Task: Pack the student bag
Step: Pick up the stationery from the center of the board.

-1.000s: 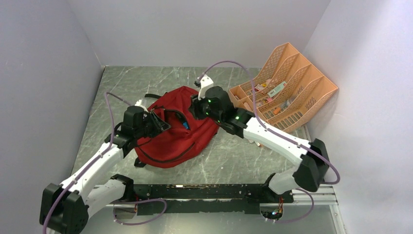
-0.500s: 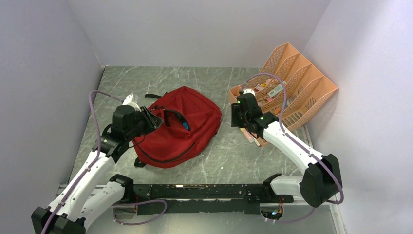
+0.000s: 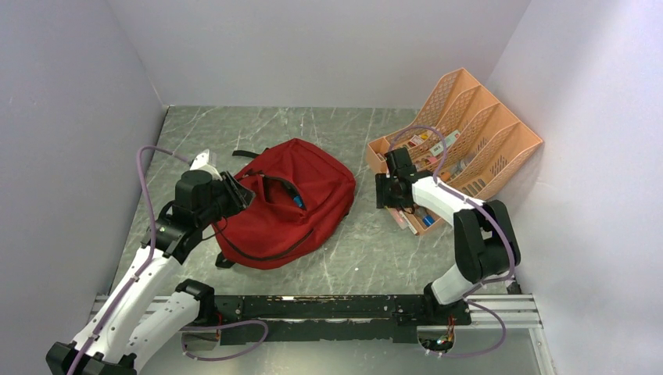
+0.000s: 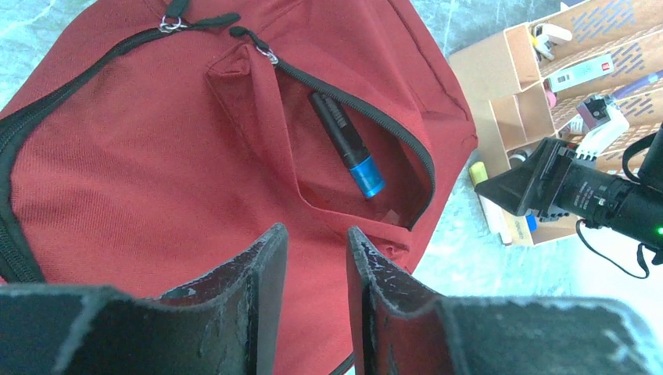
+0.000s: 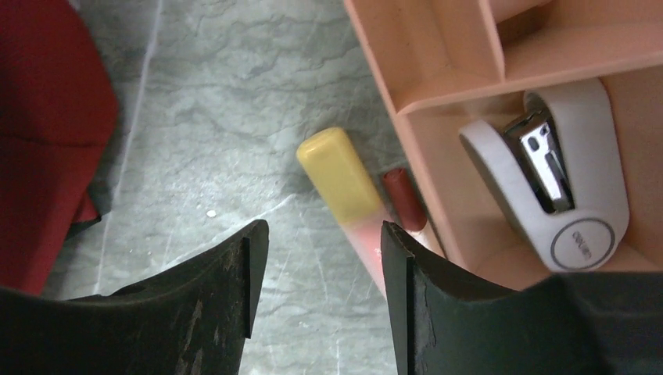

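The student bag, dark red with black zippers, lies flat on the table left of centre. Its front pocket is unzipped and holds a black pen with a blue end. My left gripper hovers at the bag's left edge. In the left wrist view the left gripper is open by a narrow gap, with only red fabric behind it. My right gripper hangs over the table in front of the organiser. It is open and empty, just above a yellow-capped marker.
The peach mesh organiser stands at the back right with stationery in its slots. A white stapler sits in its front tray. A red pen lies beside the marker. White walls enclose the table on three sides.
My right arm left the bag and swung right to the organiser's front, its jaws widening. My left gripper drew back slightly to the left and opened a little.
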Robot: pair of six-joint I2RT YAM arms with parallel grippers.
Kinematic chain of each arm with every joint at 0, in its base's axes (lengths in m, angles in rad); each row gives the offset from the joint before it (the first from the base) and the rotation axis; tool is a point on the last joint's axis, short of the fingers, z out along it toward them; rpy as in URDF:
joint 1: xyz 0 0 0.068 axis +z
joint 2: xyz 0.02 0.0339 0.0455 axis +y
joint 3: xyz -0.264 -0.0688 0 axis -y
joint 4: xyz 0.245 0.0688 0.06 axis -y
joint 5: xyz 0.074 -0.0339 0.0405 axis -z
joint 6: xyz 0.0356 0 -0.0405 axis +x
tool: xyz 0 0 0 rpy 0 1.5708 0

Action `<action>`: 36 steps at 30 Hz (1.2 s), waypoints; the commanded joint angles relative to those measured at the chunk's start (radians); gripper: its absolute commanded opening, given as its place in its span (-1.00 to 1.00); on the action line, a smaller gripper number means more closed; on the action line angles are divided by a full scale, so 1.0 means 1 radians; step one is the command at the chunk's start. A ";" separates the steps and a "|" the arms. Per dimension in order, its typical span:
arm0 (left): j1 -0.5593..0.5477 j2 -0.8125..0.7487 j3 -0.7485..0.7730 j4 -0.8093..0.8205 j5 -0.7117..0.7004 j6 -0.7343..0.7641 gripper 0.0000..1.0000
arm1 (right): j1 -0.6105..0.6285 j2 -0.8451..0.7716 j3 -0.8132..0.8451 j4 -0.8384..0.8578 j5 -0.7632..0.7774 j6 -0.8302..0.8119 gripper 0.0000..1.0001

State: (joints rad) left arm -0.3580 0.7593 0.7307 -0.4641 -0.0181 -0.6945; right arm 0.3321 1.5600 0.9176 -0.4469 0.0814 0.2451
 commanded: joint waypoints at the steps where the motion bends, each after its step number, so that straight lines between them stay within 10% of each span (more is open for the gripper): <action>1: 0.001 -0.014 0.034 -0.030 -0.026 0.029 -0.23 | -0.029 0.041 0.017 0.051 -0.011 -0.036 0.17; 10: 0.001 -0.006 0.013 -0.003 0.003 -0.001 -0.24 | -0.047 0.121 0.029 0.050 -0.062 -0.023 0.14; 27: 0.001 0.024 -0.006 0.043 0.058 -0.007 -0.24 | -0.029 0.039 -0.017 0.035 -0.117 0.027 -0.63; 36: -0.004 0.028 0.007 0.272 0.362 0.072 -0.13 | 0.038 -0.227 0.067 0.105 -0.201 0.192 -1.00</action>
State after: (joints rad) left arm -0.3580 0.8001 0.7288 -0.3630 0.1570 -0.6567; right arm 0.3214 1.4338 0.9165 -0.4103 -0.0692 0.3241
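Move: The pink-and-yellow highlighter's middle lies about 2 cm back, 2 cm right and 3 cm below the right hand; its yellow end reaches up between the fingers. Beside it, the red-tipped white pen is about 4 cm back and 5 cm right of the hand, and the stapler in the organizer 4 cm ahead and 7 cm right. The backpack's middle is some 29 cm left and level fore-and-aft. From the left hand, the highlighter is roughly 38 cm right, 4 cm ahead and 19 cm down. Down about 2.5 cm with the right hand's open fingers, to straddle the highlighter's yellow end; they close and pinch it near where yellow meets pink. Then the hand rises quickly some 7 cm, drifting a little left towards the backpack and rolling its left side up slightly. Late on, the left hand slides about 3 cm right above the bag, turning some 10 degrees clockwise. ##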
